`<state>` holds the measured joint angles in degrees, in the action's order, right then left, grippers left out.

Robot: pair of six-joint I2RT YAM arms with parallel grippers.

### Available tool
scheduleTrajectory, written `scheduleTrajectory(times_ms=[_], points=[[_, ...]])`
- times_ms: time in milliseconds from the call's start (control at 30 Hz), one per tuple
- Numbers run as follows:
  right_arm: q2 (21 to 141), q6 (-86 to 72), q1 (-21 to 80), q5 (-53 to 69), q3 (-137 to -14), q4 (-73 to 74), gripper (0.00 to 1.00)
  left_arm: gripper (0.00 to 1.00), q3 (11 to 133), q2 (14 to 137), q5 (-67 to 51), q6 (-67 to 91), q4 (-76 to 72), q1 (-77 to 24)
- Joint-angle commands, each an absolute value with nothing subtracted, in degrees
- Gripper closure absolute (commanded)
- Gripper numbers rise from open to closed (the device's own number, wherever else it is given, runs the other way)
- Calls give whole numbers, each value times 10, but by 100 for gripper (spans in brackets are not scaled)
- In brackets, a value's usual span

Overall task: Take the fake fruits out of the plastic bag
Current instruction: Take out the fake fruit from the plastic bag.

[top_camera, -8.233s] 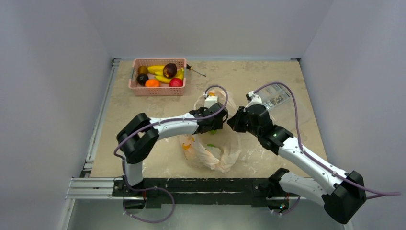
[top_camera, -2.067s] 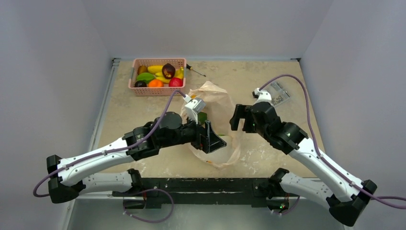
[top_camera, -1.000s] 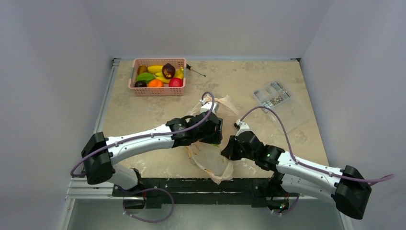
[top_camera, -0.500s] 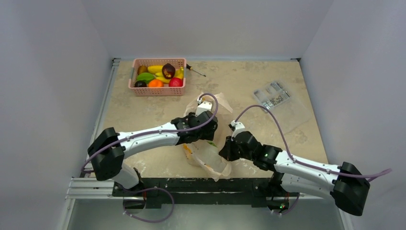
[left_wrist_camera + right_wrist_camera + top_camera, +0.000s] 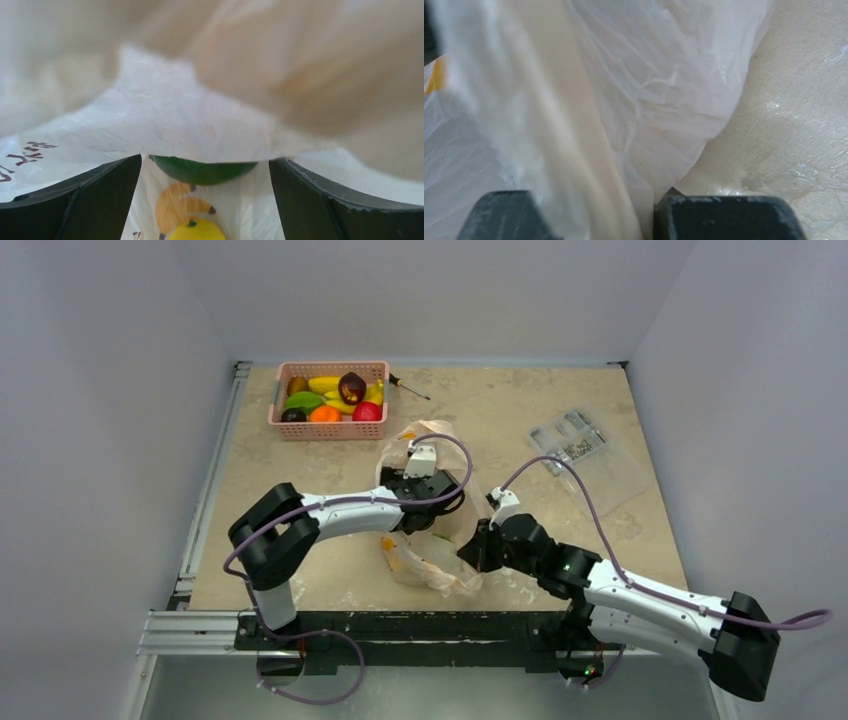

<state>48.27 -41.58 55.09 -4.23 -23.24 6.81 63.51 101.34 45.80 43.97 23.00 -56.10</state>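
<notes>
The plastic bag (image 5: 432,540) lies crumpled in the middle of the table, pale and translucent. My left gripper (image 5: 438,508) reaches into its mouth. In the left wrist view the left gripper (image 5: 205,200) is open, fingers (image 5: 75,200) wide apart, and a green fruit (image 5: 202,170) lies just ahead between them, half covered by a bag fold (image 5: 190,125). Orange and yellow prints show on the film below it. My right gripper (image 5: 472,552) is at the bag's right edge; in the right wrist view the right gripper (image 5: 594,215) is shut on bunched bag film (image 5: 574,125). The other fruits in the bag are hidden.
A pink basket (image 5: 327,427) with several toy fruits stands at the far left. A screwdriver (image 5: 410,388) lies beside it. A clear packet of small parts (image 5: 585,445) lies at the right. Grey walls enclose the table on three sides.
My left gripper has moved sideways in the bag mouth. The bag's far end has spread toward the basket. My right gripper has moved lower at the bag's right edge.
</notes>
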Motion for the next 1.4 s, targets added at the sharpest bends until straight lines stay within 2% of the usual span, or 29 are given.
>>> scheduleTrajectory(times_ms=[0, 100, 300, 533, 667, 1167, 1367], points=[[465, -421, 553, -62, -239, 80, 100, 0, 681, 1040, 503, 483, 239, -537], [458, -423, 553, -64, -235, 84, 100, 6, 686, 1058, 490, 470, 225, -523], [451, -430, 553, -68, -230, 87, 100, 30, 686, 1079, 463, 423, 190, -514], [447, -431, 553, -81, -232, 87, 100, 56, 653, 1036, 394, 389, 166, -514], [457, -432, 553, -84, -234, 80, 100, 64, 633, 993, 332, 380, 168, -515], [481, -426, 553, -143, -265, 78, 100, 81, 570, 841, 24, 429, 149, -515], [494, -431, 552, -165, -273, 72, 100, 83, 539, 746, -68, 431, 120, -515]])
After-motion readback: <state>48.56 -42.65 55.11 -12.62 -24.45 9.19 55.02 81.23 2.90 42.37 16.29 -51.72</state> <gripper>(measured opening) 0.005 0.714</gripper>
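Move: Inside the bag, the dark green fruit lies about 4 cm ahead of the left hand's open fingers, 1 cm to the left and 2 cm lower. The bag rim pinched by the right hand is roughly 15 cm back, 11 cm to the right and 4 cm higher; the pink basket stands some 15 cm farther out and 15 cm left. From the right hand, the green fruit lies about 19 cm ahead and 12 cm left, some 6 cm lower. Reaching some 3.5 cm farther into the bag, the left hand closes its wide-open fingers around the dark green fruit, then carries it back about 11 cm, rightward and up some 7 cm each towards the right hand, turning clockwise, tipping down and rolling its left side lower. The right hand keeps its pinch on the rim, easing about 2 cm forward and slightly right late on. ##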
